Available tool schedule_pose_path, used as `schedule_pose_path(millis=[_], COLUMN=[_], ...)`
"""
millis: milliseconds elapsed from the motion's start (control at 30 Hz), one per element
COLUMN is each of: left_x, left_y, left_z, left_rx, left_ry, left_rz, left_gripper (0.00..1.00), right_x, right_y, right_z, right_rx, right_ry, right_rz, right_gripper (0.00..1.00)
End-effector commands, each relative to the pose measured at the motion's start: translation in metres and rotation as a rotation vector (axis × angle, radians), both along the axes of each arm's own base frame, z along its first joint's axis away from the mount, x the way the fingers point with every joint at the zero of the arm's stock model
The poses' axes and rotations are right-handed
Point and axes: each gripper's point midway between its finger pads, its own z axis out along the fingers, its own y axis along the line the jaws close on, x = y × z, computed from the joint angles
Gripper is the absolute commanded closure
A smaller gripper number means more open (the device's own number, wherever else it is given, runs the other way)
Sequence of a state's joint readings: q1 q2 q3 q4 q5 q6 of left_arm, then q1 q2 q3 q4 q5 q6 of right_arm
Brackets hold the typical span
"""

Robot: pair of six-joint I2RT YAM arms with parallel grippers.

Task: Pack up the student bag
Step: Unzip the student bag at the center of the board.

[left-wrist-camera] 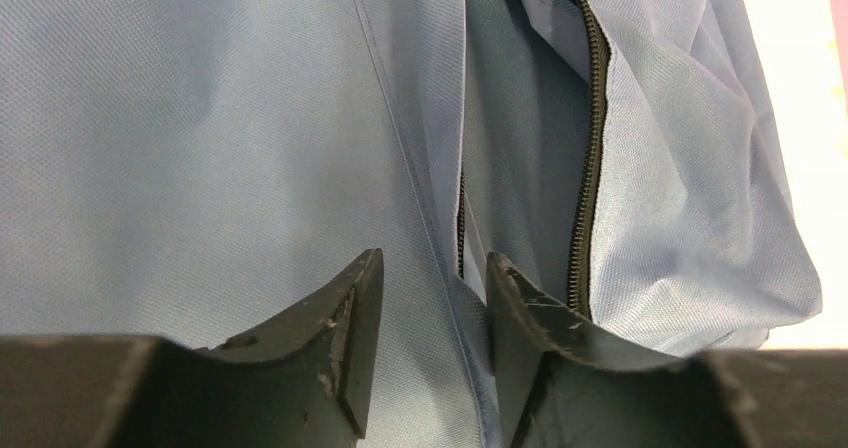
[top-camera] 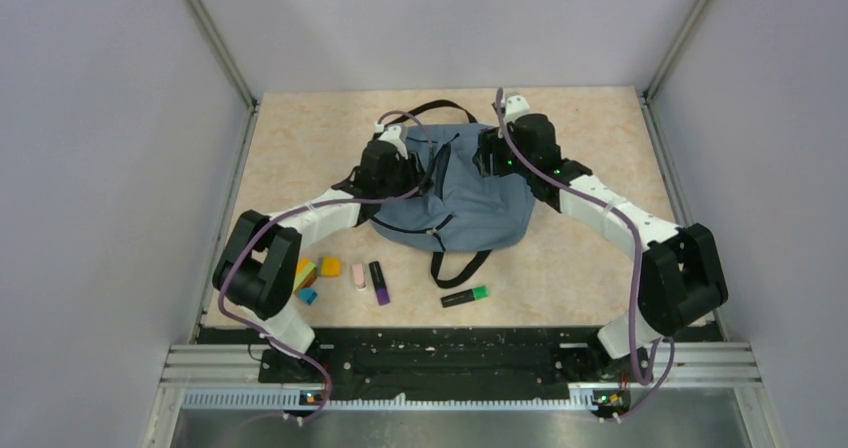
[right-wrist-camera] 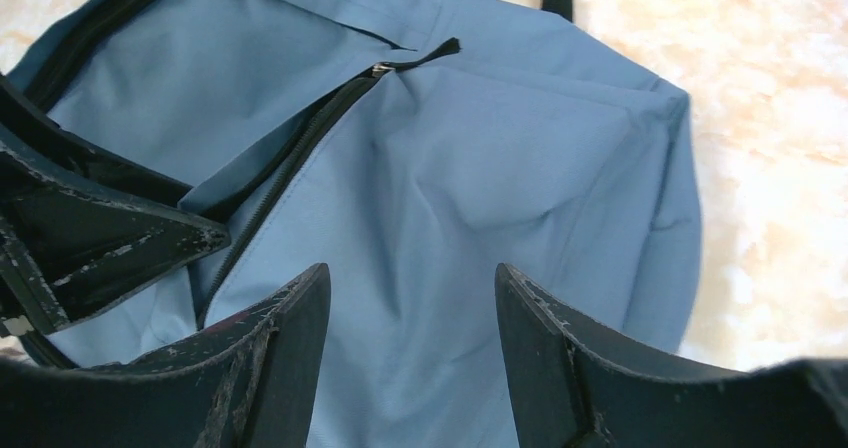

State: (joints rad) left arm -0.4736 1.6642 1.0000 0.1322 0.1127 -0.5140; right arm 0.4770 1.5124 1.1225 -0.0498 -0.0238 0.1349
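Observation:
The slate-blue student bag (top-camera: pixel 465 203) lies flat in the middle of the table, its black straps trailing at the top and bottom. My left gripper (top-camera: pixel 408 163) is at the bag's upper left. In the left wrist view its fingers (left-wrist-camera: pixel 435 258) stand a little apart astride the fabric edge of the unzipped opening, beside the black zipper (left-wrist-camera: pixel 590 168), and do not pinch it. My right gripper (top-camera: pixel 490 153) is at the bag's upper right. It hangs open (right-wrist-camera: pixel 411 268) just over a bulge of bag fabric (right-wrist-camera: pixel 480 168). The left gripper's fingers (right-wrist-camera: pixel 110 243) show at the opening.
Near the front middle of the table lies a green highlighter (top-camera: pixel 466 295), and near the front left a purple highlighter (top-camera: pixel 380 282), a pink eraser (top-camera: pixel 359 275), an orange block (top-camera: pixel 329 266), a yellow one (top-camera: pixel 303 268) and a blue one (top-camera: pixel 307 295). Grey walls close in both sides.

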Motion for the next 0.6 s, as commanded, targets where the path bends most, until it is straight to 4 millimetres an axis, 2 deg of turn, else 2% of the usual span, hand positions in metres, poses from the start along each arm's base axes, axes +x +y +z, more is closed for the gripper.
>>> schedule_pose_path(millis=[0,267,500,567], left_x=[0.000,-0.002,-0.006,-0.006], left_y=[0.005,-0.006,-0.011,-0.012], left_z=[0.008,0.006,0.005,0.005], left_rx=[-0.020,-0.077,-0.117,-0.126], left_ry=[-0.023,-0.012,-0.016,-0.015], left_rz=[0.010,-0.028,-0.045,-0.047], left_gripper=[0.59,0.88,1.00,1.00], right_x=[0.004,0.005,0.008,0.012], right_y=[0.022,0.053,0.090,0.098], right_z=[0.015,0.003,-0.010,-0.015], right_rx=[0.002,-0.049,-0.071,-0.080], right_ry=[-0.029,-0.027,-0.011,-0.005], right_rz=[0.001,-0.026,0.012,0.009], right_gripper=[0.40,0.39,0.39,0.38])
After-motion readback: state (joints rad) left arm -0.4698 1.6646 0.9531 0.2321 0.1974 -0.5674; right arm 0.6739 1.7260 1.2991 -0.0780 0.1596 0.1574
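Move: The student bag's flap edge lies between the left fingertips, about 1 cm right of that hand's point and 1 cm below. From the right hand, the opening's zip edge is roughly 8 cm left, level fore and aft, some 7 cm down; the upper zip pull is about 6 cm ahead, 5 cm left and 8 cm down. The lower zip pull sits some 9 cm back and 2 cm right of the left hand, about 6 cm down. Left fingers pinch the flap as the open right hand sweeps 8 cm left, sinking, towards the zip edge. ##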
